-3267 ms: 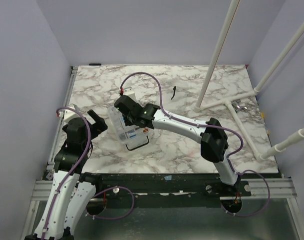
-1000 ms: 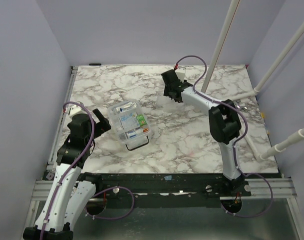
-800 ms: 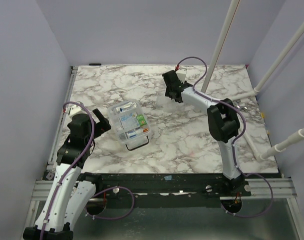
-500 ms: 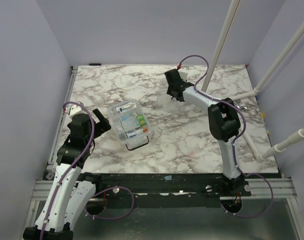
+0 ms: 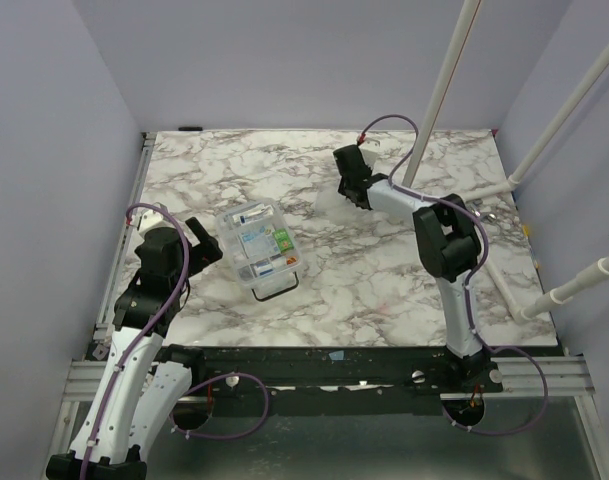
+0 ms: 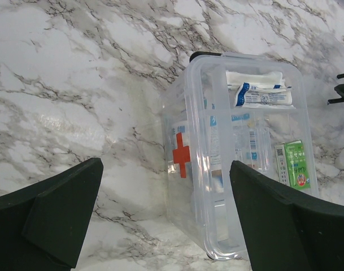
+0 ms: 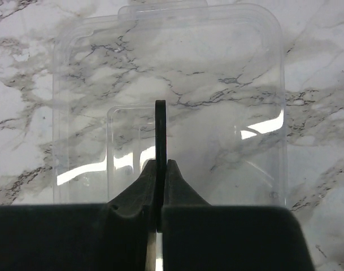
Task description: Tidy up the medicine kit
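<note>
The medicine kit [image 5: 259, 250] is a clear box with a red cross, standing left of centre with packets showing inside it. The left wrist view shows the kit [image 6: 245, 147] just ahead of my left gripper [image 6: 172, 226], which is open and apart from it. My left gripper [image 5: 199, 245] sits to the kit's left. At the back centre, my right gripper [image 5: 352, 187] is low over the table. It is shut [image 7: 160, 164] on a thin black strip [image 7: 160, 121] standing edge-on above a clear plastic tray-like piece [image 7: 217, 84] lying flat on the marble.
White pipes [image 5: 434, 110] rise from a T-shaped pipe foot [image 5: 484, 240] on the right side of the table. A small metal item [image 5: 481, 212] lies by that foot. Purple walls close in the table on three sides.
My right gripper has shut on the thin black strip and moved well to the right, to the back centre. The left arm and the kit have not moved.
</note>
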You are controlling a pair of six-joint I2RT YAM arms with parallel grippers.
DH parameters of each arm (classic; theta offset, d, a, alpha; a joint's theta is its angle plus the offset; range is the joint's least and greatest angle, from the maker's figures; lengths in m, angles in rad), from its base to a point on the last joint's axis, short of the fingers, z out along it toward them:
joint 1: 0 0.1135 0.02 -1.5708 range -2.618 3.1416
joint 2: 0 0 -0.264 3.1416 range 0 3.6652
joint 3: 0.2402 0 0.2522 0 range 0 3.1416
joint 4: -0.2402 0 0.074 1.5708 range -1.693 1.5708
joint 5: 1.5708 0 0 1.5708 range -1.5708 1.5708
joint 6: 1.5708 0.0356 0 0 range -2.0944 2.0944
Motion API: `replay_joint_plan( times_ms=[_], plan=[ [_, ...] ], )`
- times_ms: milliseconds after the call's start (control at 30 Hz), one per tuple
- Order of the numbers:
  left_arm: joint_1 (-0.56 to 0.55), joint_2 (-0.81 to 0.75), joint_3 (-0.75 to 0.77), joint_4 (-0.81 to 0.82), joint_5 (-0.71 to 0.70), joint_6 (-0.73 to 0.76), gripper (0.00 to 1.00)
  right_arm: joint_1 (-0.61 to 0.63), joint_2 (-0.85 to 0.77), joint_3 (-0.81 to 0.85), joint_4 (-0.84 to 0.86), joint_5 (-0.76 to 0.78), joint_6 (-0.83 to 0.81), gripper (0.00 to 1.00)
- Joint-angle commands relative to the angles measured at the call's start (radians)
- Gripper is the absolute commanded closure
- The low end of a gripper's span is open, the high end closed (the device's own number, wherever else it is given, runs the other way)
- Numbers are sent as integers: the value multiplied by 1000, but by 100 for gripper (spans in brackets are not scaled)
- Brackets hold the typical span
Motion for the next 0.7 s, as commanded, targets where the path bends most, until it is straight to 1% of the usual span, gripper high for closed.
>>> replay_joint_plan(
  times_ms=[0,167,667],
  plan=[
    [-2,-11,-11,19,8,5,1,-11,-38,-96,134,-18,-19,99],
    [-2,-11,-10,19,9,5,2,-11,-107,-168,260,-81,-81,99],
    [-2,-17,-10,19,10,5,1,-6,-273,-170,265,-156,-208,99]
  ],
)
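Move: The right hand has all but closed on the black handle of the clear lid, which lies directly beneath it, its middle about 2 cm below the pads. The open, filled medicine box stands about 20 cm to this hand's left and 18 cm back, its middle some 2 cm higher; the white pole's corner is roughly 12 cm to the right and 8 cm back. For the idle left hand the box is about 10 cm ahead, 10 cm right and 13 cm below. Keeping the black handle pinched between its nearly shut fingers, the right hand barely shifts at first, then lifts ever faster, about 6 cm straight up off the table with the lid, drifting only some 1.5 cm left. As it goes, the wrist swings roughly 10 degrees counter-clockwise and tips the fingertips up by nearly as much, so they point less steeply down. ##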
